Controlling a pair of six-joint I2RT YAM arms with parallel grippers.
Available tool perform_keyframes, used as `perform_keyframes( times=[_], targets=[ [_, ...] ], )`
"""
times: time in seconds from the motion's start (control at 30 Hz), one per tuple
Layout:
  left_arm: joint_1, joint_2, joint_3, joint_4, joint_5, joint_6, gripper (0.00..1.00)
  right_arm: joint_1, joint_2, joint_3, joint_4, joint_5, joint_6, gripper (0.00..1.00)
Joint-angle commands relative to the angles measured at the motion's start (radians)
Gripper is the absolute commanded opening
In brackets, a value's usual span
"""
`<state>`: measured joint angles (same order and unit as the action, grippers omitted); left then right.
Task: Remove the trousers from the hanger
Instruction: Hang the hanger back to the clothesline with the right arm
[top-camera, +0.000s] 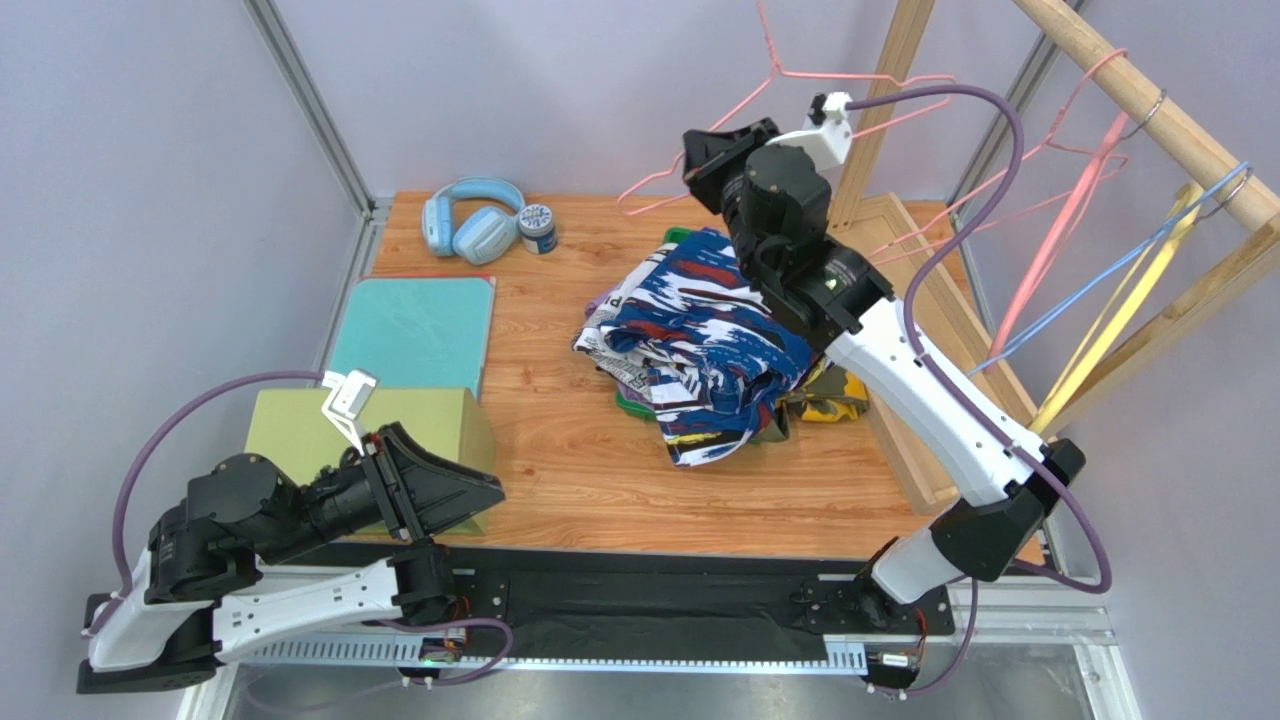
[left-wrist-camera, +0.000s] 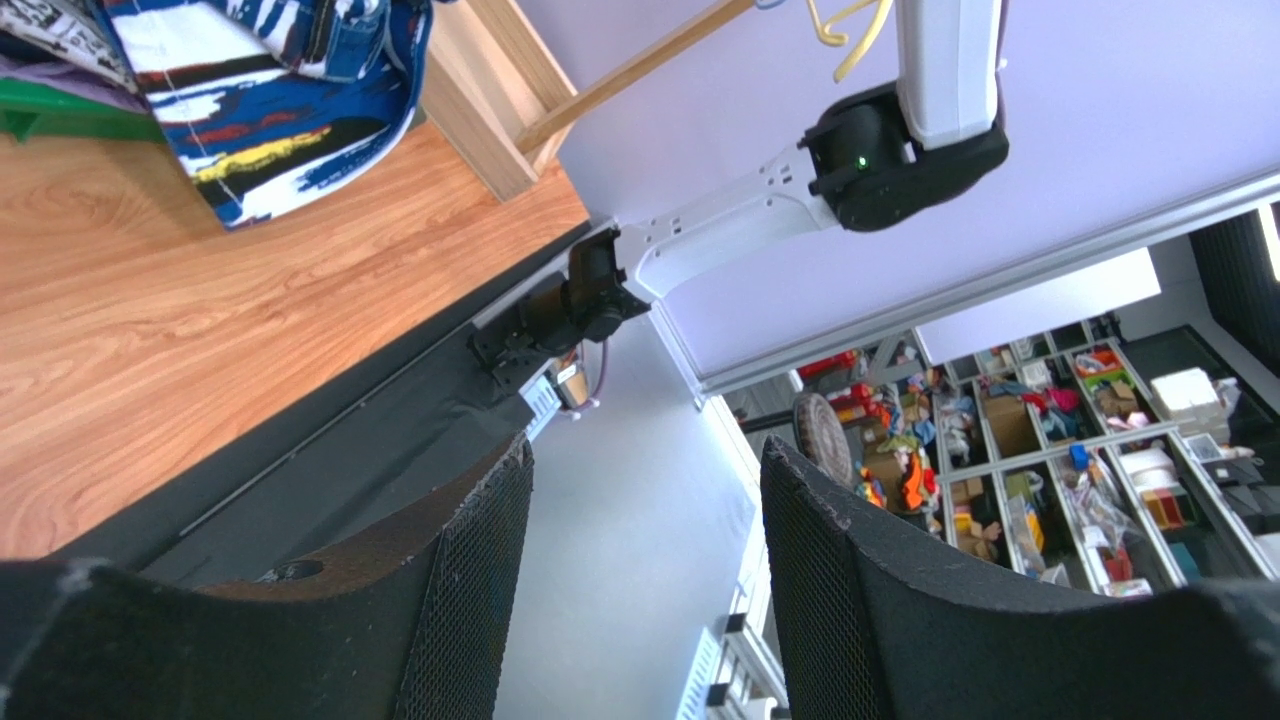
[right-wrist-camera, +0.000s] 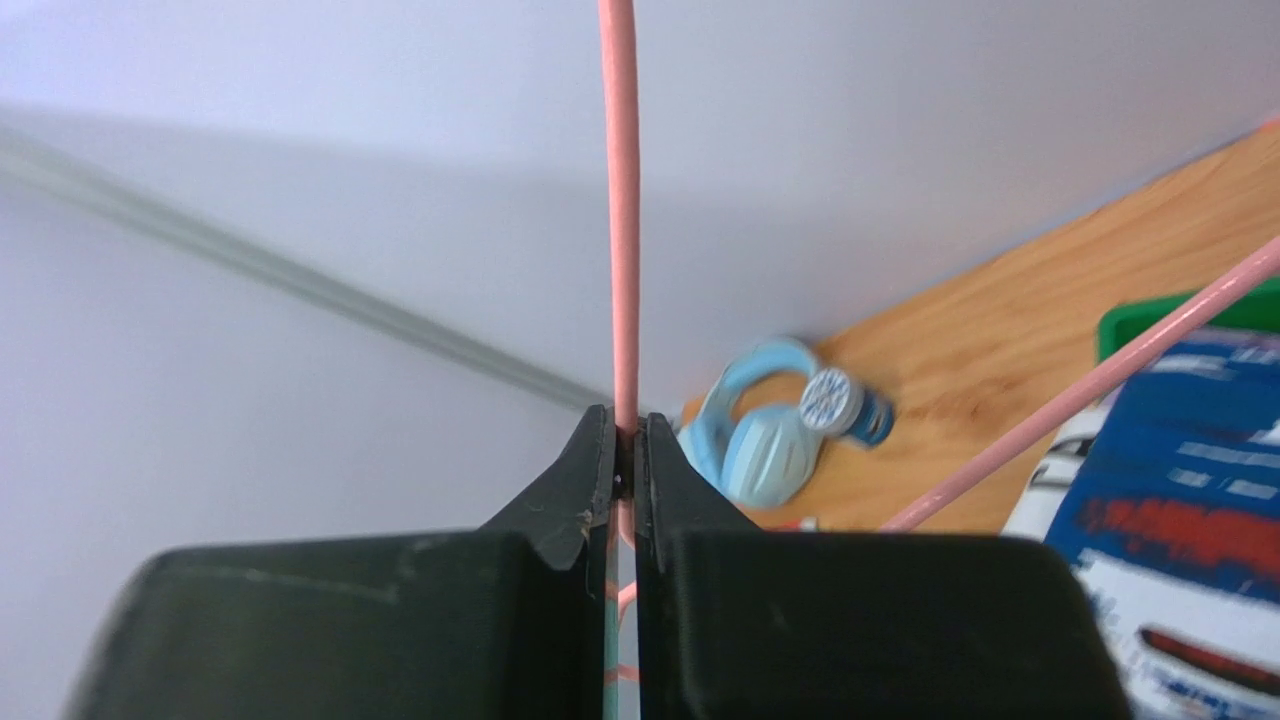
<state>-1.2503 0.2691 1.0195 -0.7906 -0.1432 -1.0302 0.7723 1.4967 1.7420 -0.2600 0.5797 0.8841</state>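
A pile of small trousers lies on the wooden table, off any hanger. The blue-white-red print pair (top-camera: 706, 338) is on top, with newsprint fabric (top-camera: 604, 345) at its left edge and camouflage fabric (top-camera: 831, 399) at its right. The purple and denim pairs are not clearly visible. My right gripper (top-camera: 706, 155) is raised behind the pile, shut on the wire of a bare pink hanger (top-camera: 887, 78). In the right wrist view the fingers (right-wrist-camera: 627, 435) pinch that wire (right-wrist-camera: 618, 195). My left gripper (top-camera: 473, 483) is open and empty at the near left, its fingers apart (left-wrist-camera: 646, 495). The printed pair also shows in the left wrist view (left-wrist-camera: 286, 90).
A wooden rack (top-camera: 1157, 120) at the right carries pink (top-camera: 1074, 195), blue (top-camera: 1112, 278) and yellow (top-camera: 1120, 308) bare hangers. Blue headphones (top-camera: 470, 218) and a small jar (top-camera: 538, 227) sit at the back left. A teal mat (top-camera: 416, 333) and an olive box (top-camera: 376, 428) lie at the left.
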Motion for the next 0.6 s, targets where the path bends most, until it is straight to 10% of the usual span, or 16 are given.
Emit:
perform_keyframes(
  times=[0.0,0.57],
  targets=[
    [-0.001,-0.027,-0.021,-0.033,0.021,-0.03,0.63,-0.116,0.04,0.09,0.045,0.124,0.071,0.0],
    [-0.001,-0.047,-0.009,-0.095,-0.007,-0.036,0.63,-0.36,0.247,0.342,0.062,0.198,0.23,0.0]
  ],
)
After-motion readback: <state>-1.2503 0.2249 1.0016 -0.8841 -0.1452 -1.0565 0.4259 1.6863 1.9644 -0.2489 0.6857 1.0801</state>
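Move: The clothesline's free far stretch, where the held pink hanger is to go, lies about 45 cm to the right of the right gripper, some 16 cm ahead and slightly higher. The nearest pink hanger already hung there has its hook about 52 cm right and 11 cm ahead; the rack's far post stands roughly 25 cm right and 18 cm ahead. The blue trousers lie almost beneath, some 40 cm down. From the left gripper that stretch is about 70 cm right and 50 cm ahead. Swing the right gripper to the right and forward, about 14 cm right and 11 cm out, away from the trousers pile and towards the clothesline, keeping the pink hanger pinched. Turn the wrist some 25 degrees clockwise with a slight roll, left side rising. Let the empty left gripper sink a couple of centimetres, fingers open. ##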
